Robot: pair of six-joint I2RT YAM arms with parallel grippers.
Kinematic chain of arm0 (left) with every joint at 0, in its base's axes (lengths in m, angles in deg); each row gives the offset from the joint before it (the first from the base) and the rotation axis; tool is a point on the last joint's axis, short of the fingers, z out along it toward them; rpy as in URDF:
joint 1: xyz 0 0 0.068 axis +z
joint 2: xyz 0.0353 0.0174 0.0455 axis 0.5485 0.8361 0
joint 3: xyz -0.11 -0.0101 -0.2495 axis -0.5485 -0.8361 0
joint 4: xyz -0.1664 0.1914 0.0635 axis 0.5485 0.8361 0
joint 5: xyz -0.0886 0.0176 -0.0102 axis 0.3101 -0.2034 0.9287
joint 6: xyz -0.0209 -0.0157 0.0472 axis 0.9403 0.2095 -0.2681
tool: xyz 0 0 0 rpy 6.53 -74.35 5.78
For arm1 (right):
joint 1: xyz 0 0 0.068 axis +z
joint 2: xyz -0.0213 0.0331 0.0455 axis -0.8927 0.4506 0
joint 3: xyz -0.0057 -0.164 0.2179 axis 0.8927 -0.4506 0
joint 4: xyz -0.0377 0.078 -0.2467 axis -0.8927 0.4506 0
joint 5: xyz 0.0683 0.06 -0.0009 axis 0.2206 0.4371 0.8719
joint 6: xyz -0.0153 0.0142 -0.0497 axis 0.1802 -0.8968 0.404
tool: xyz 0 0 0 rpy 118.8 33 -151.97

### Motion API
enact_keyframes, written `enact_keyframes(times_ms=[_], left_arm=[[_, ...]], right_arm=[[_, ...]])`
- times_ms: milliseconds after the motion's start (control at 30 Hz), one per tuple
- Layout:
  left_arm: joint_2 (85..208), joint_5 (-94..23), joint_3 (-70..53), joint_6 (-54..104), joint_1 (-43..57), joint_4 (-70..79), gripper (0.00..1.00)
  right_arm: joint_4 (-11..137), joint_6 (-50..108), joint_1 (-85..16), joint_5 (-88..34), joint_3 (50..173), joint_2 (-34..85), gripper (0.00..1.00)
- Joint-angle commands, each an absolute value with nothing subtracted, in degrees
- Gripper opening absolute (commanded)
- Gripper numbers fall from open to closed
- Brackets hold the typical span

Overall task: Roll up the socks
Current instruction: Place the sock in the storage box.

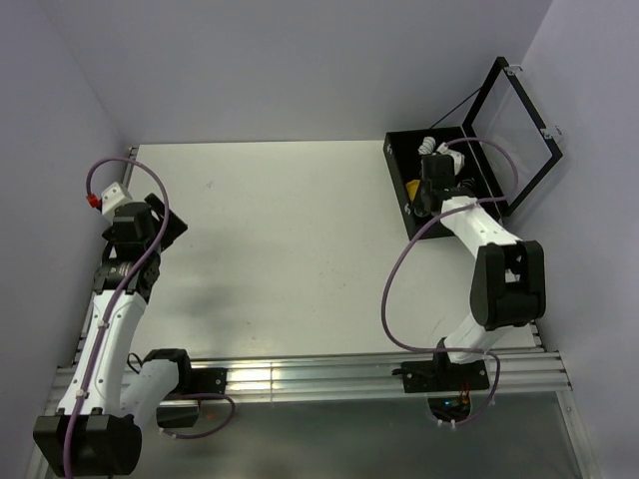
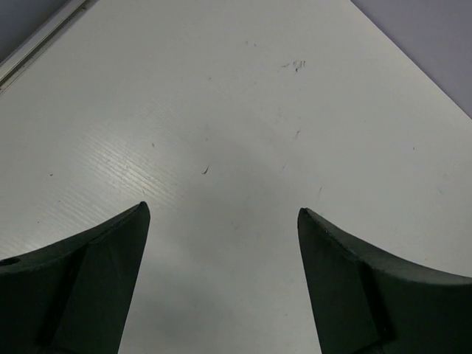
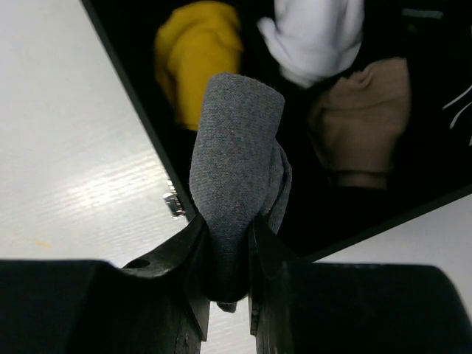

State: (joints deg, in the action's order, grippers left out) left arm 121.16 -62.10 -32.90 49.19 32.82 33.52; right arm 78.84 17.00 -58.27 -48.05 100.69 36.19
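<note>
My right gripper (image 3: 230,232) is shut on a bundled plain grey sock (image 3: 234,162) and holds it over the near left wall of the black box (image 3: 140,110). The mustard-yellow sock (image 3: 198,48) lies bundled inside the box, beyond the grey one; it also shows in the top view (image 1: 412,189). In the top view the right gripper (image 1: 435,183) hangs over the box (image 1: 399,150) at the back right. My left gripper (image 2: 221,214) is open and empty above the bare white table; in the top view it is at the far left (image 1: 135,222).
A white sock bundle (image 3: 317,33) and a tan one (image 3: 361,110) lie in the box. The box's clear lid (image 1: 514,125) stands open at the back right. Purple walls close in the table on three sides. An aluminium rail runs along the near edge.
</note>
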Motion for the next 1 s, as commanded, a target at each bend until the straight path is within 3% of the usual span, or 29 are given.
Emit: enact_keyframes(times_ms=[0, 533, 967], left_arm=[[120.91, -64.01, -32.68, 47.35, 33.09, 31.01, 0.86], [122.58, -63.75, -32.77, 47.09, 32.56, 31.01, 0.86], [123.37, -62.52, -32.68, 47.0, 32.65, 30.75, 0.86]], right_arm=[[80.59, 15.29, -59.61, -46.27, 104.01, 38.57, 0.0], [83.13, 15.99, -62.78, -43.8, 107.52, 48.68, 0.0], [88.32, 14.41, -62.78, -41.69, 107.26, 50.09, 0.0]])
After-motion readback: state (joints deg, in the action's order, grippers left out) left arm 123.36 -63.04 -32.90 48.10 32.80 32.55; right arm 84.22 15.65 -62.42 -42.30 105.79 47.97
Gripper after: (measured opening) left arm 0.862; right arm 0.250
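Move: The right hand already grips the rolled grey sock above the storage box's near-left corner; the empty compartment meant for it is about 9 cm below, 3 cm ahead and 3 cm right. The yellow sock lies some 10 cm straight ahead of this hand, the brown sock 5 cm ahead and 9 cm right, the white sock 11 cm ahead and 8 cm right. From the left hand the compartment is roughly 15 cm ahead, 64 cm right and 18 cm below. Lower the right gripper about 6 cm, taking the grey sock down into the empty near-left compartment, in front of the yellow sock and left of the brown one. Go quickly at first, then ease off, tipping the fingers some 10 degrees further down as you sink. Keep the sock pinched throughout. ##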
